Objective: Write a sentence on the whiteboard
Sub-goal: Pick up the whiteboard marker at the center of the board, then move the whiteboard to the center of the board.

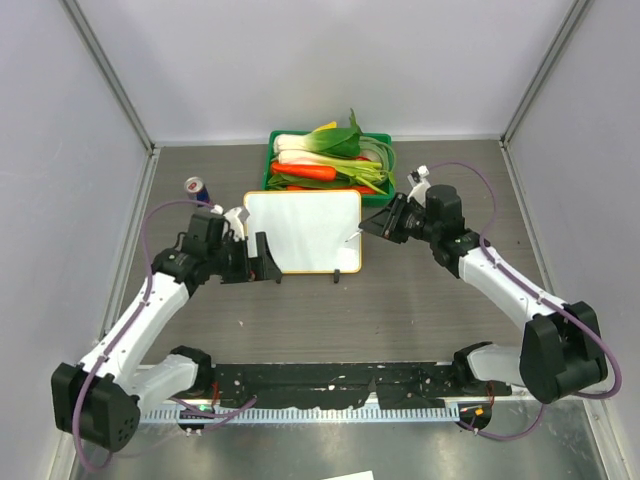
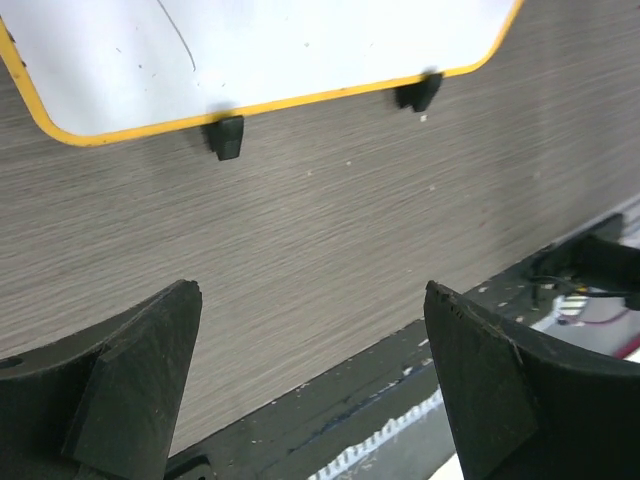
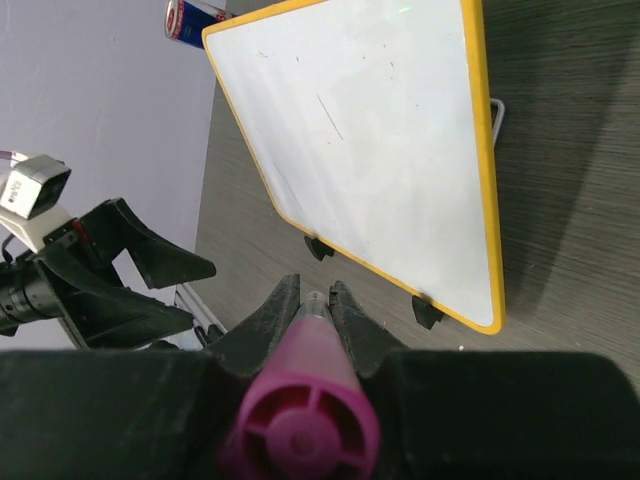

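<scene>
The whiteboard (image 1: 303,230) stands propped up at a tilt mid-table, white with an orange rim and two black clips (image 2: 225,137) on its near edge. No sentence is visible on it, only a faint thin stroke (image 2: 180,40). My left gripper (image 2: 312,295) is open and empty over bare table, just off the board's near-left corner (image 1: 266,258). My right gripper (image 3: 315,295) is shut on a magenta marker (image 3: 300,420). It hovers at the board's right edge (image 1: 372,225), with the marker pointing toward the board (image 3: 380,140).
A green tray (image 1: 272,150) heaped with vegetables sits just behind the board. A red-and-blue can (image 1: 195,187) stands at the back left. A black strip (image 1: 330,380) runs along the near table edge. Grey walls enclose three sides.
</scene>
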`<state>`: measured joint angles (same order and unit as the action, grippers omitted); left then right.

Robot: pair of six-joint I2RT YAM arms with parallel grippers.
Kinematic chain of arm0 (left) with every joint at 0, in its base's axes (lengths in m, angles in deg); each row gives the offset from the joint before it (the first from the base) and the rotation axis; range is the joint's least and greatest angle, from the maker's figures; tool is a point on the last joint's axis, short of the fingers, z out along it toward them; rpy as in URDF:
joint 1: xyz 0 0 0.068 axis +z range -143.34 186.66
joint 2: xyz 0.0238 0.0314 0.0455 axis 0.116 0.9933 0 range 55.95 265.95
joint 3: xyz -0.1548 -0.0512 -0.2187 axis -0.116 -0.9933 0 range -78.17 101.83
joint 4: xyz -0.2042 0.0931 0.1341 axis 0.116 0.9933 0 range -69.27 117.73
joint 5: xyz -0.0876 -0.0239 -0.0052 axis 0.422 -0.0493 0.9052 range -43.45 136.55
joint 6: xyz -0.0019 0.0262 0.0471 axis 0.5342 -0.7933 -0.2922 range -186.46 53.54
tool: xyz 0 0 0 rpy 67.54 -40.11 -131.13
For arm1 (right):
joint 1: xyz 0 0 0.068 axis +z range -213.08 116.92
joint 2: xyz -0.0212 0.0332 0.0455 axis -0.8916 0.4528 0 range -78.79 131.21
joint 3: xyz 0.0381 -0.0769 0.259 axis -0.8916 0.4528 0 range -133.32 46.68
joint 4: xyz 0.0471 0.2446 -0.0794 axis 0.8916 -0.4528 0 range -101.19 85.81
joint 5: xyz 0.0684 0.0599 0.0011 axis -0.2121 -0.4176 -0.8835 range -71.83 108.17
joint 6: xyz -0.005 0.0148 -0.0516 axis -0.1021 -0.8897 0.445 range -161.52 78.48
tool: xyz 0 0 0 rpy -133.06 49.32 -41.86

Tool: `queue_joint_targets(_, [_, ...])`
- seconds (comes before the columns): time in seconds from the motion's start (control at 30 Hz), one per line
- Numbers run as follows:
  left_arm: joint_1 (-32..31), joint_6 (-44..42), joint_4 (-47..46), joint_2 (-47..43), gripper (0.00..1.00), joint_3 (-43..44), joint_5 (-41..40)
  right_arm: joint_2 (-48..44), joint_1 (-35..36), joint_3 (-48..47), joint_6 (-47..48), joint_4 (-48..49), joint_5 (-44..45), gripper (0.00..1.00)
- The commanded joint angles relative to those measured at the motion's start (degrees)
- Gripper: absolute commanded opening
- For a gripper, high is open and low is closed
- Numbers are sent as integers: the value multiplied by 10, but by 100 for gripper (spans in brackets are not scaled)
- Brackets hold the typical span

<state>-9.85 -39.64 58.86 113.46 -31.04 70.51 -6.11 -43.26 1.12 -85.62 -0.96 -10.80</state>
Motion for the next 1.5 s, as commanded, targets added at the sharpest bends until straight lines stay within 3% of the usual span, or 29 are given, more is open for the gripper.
queue_joint_targets(0.0, [-68,11,16,37,96,16,-146,-31,-13,5,-7,13,0,1])
queue_joint_targets(0.27, [-143,16,-25,152,90,16,-234,-33,-28,9,-5,8,-7,1])
queue_joint_targets(0.47, [-174,22,-78,212,78,8,-280,-29,-37,8,-1,6,-14,2])
queue_joint_targets(0.73, [-193,30,-138,273,66,-4,-318,-21,-47,8,1,7,-19,1])
queue_joint_targets(0.83, [-194,30,-151,297,56,-6,-335,-19,-51,8,2,6,-22,2])
queue_joint_targets(1.1, [-194,35,-191,335,53,-5,-343,-11,-57,6,4,7,-27,1])
queue_joint_targets(1.47, [-194,35,-206,348,15,-11,-344,-11,-58,8,3,6,-31,2])
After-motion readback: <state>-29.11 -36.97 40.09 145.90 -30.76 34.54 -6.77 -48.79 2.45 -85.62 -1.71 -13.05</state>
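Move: The black foot under the whiteboard's lower left lies about 6 cm ahead of the left gripper, 2 cm to its right and 14 cm below. The board's right foot is level with that foot and some 14 cm farther right. The whiteboard's middle is roughly 12 cm ahead of the gripper, 8 cm right and 6 cm lower. From the right gripper, already holding the marker, the left foot lies about 19 cm left, 3 cm back and 17 cm down. Drop the open left gripper about 14 cm to the whiteboard's left foot, tipping it some 30 degrees so the fingers point steeply down, then slide forward at table level, closing as you go, and pinch the black foot at the board's lower edge. Keep the marker gripped in the right hand and ease it 3 cm right, away from the board. ##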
